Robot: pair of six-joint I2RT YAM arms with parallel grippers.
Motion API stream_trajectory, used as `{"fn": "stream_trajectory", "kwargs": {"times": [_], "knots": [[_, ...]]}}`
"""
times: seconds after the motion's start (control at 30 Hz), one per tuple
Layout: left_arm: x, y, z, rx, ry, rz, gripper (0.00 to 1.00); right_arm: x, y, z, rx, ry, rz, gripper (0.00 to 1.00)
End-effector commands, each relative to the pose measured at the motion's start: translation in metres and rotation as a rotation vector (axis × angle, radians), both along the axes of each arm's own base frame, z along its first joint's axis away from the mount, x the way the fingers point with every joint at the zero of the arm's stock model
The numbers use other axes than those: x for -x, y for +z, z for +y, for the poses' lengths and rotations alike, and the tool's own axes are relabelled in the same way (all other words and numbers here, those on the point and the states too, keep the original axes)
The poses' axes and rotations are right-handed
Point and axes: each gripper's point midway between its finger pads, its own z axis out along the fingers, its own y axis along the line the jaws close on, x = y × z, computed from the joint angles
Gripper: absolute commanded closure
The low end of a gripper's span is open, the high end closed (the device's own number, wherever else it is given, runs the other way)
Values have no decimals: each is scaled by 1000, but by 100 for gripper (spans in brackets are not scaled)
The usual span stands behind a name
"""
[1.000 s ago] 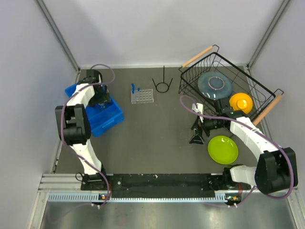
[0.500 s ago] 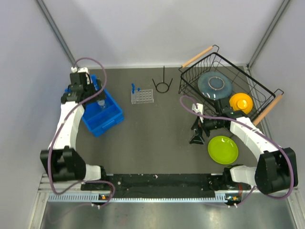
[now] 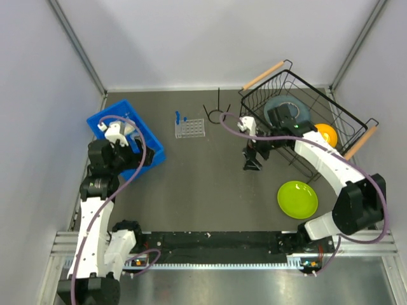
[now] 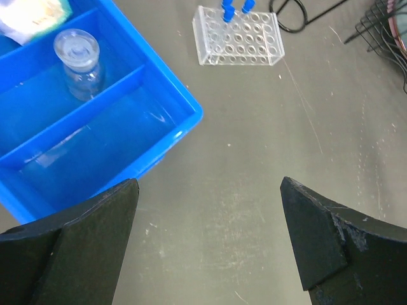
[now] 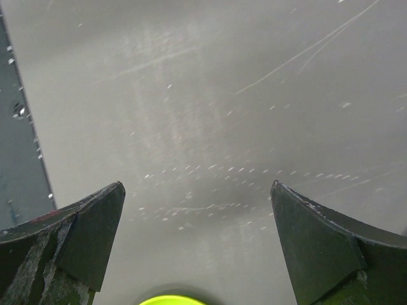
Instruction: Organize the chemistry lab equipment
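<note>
The small clear cup (image 4: pixel 77 60) stands upright in a blue bin (image 4: pixel 159 136), and the clear cream-filled piece (image 4: pixel 28 16) lies in the compartment behind it. My left gripper (image 4: pixel 208 187) (image 3: pixel 131 152) hangs open and empty over bare table just off the bin's near corner. The clear grid rack (image 3: pixel 190 128) (image 4: pixel 240 41) holds three blue-capped tubes (image 3: pixel 180 118) (image 4: pixel 234 7). The black wire ring stand (image 3: pixel 217 113) is right of the rack. My right gripper (image 3: pixel 252 164) (image 5: pixel 197 187) is open and empty above the table, in front of the basket.
A black wire dish basket (image 3: pixel 343 111) at the back right holds a grey plate (image 3: pixel 299 105) and an orange bowl (image 3: pixel 327 132). A green plate (image 3: pixel 297 199) (image 5: pixel 168 300) lies on the table near the right arm. White walls close in the table.
My left gripper came back out of the blue bin toward the near side and opened wider, leaving the cup there. My right arm swung from beside the green plate toward the basket's front.
</note>
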Motion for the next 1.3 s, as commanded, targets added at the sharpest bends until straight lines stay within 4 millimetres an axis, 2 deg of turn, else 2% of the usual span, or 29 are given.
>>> {"fn": "stream_trajectory", "kwargs": {"times": [0.0,0.17,0.2,0.27,0.3,0.33,0.43,0.47,0.53,0.57,0.6,0.7,0.77,0.8,0.9,1.03,1.1,1.13,1.2,1.27], "knots": [[7,1,-13,31,-70,-56,1,-45,30,25,112,-53,-124,1],[15,-11,-16,12,-106,-53,1,-92,50,58,121,-149,-179,1],[17,-12,-17,14,-111,-48,1,-111,65,67,97,-185,-240,1],[18,-10,-18,17,-112,-54,1,-135,63,77,79,-251,-253,1],[18,-11,-18,18,-117,-55,1,-158,80,84,41,-306,-335,1],[18,-10,-18,18,-115,-59,1,-170,71,91,39,-337,-330,1],[18,-11,-16,16,-104,-56,1,-201,80,108,-10,-337,-427,1],[19,-10,-16,13,-102,-60,1,-211,66,114,-5,-332,-421,1],[18,-10,-14,8,-92,-63,1,-228,75,128,-47,-339,-459,1],[18,-9,-14,5,-91,-68,1,-237,57,135,-38,-343,-442,2],[18,-9,-13,4,-86,-69,1,-247,67,139,-60,-357,-465,3],[18,-10,-11,-4,-75,-69,1,-269,62,153,-92,-392,-483,6],[17,-12,-9,-8,-61,-63,1,-280,58,158,-109,-419,-489,7],[17,-12,-8,-10,-57,-61,1,-287,48,161,-106,-421,-485,8],[17,-13,-7,-13,-53,-60,1,-295,43,168,-132,-430,-481,15],[16,-16,-7,-13,-54,-48,1,-300,22,180,-141,-420,-467,29],[16,-15,-6,-14,-48,-48,1,-305,19,184,-136,-423,-489,33],[16,-16,-6,-13,-48,-47,1,-305,8,189,-122,-412,-489,39],[16,-16,-6,-13,-47,-46,1,-308,7,193,-121,-415,-500,46],[16,-16,-6,-15,-44,-49,1,-309,2,196,-118,-422,-506,60]]}}
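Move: The black ring stand, upside down with its legs up, stands about 32 cm ahead of the right hand, 12 cm to its left and some 9 cm below. The clear tube rack is about 12 cm left of the stand and 5 cm nearer; the dish rack's middle lies some 28 cm ahead of this hand and 25 cm to its right. From the left hand the stand is about 30 cm ahead, 29 cm right and 16 cm below. To the ring stand's left leg goes the empty right hand, sweeping forward about 30 cm and left some 17 cm. It first rises about 4 cm, then sinks about 6 cm, turning clockwise while the fingers tip up nearer level. Late in the reach the fingers close from wide open to about half around the leg's tip; contact can't be seen. The left hand, open and empty, eases slightly back and down beside the blue box. ##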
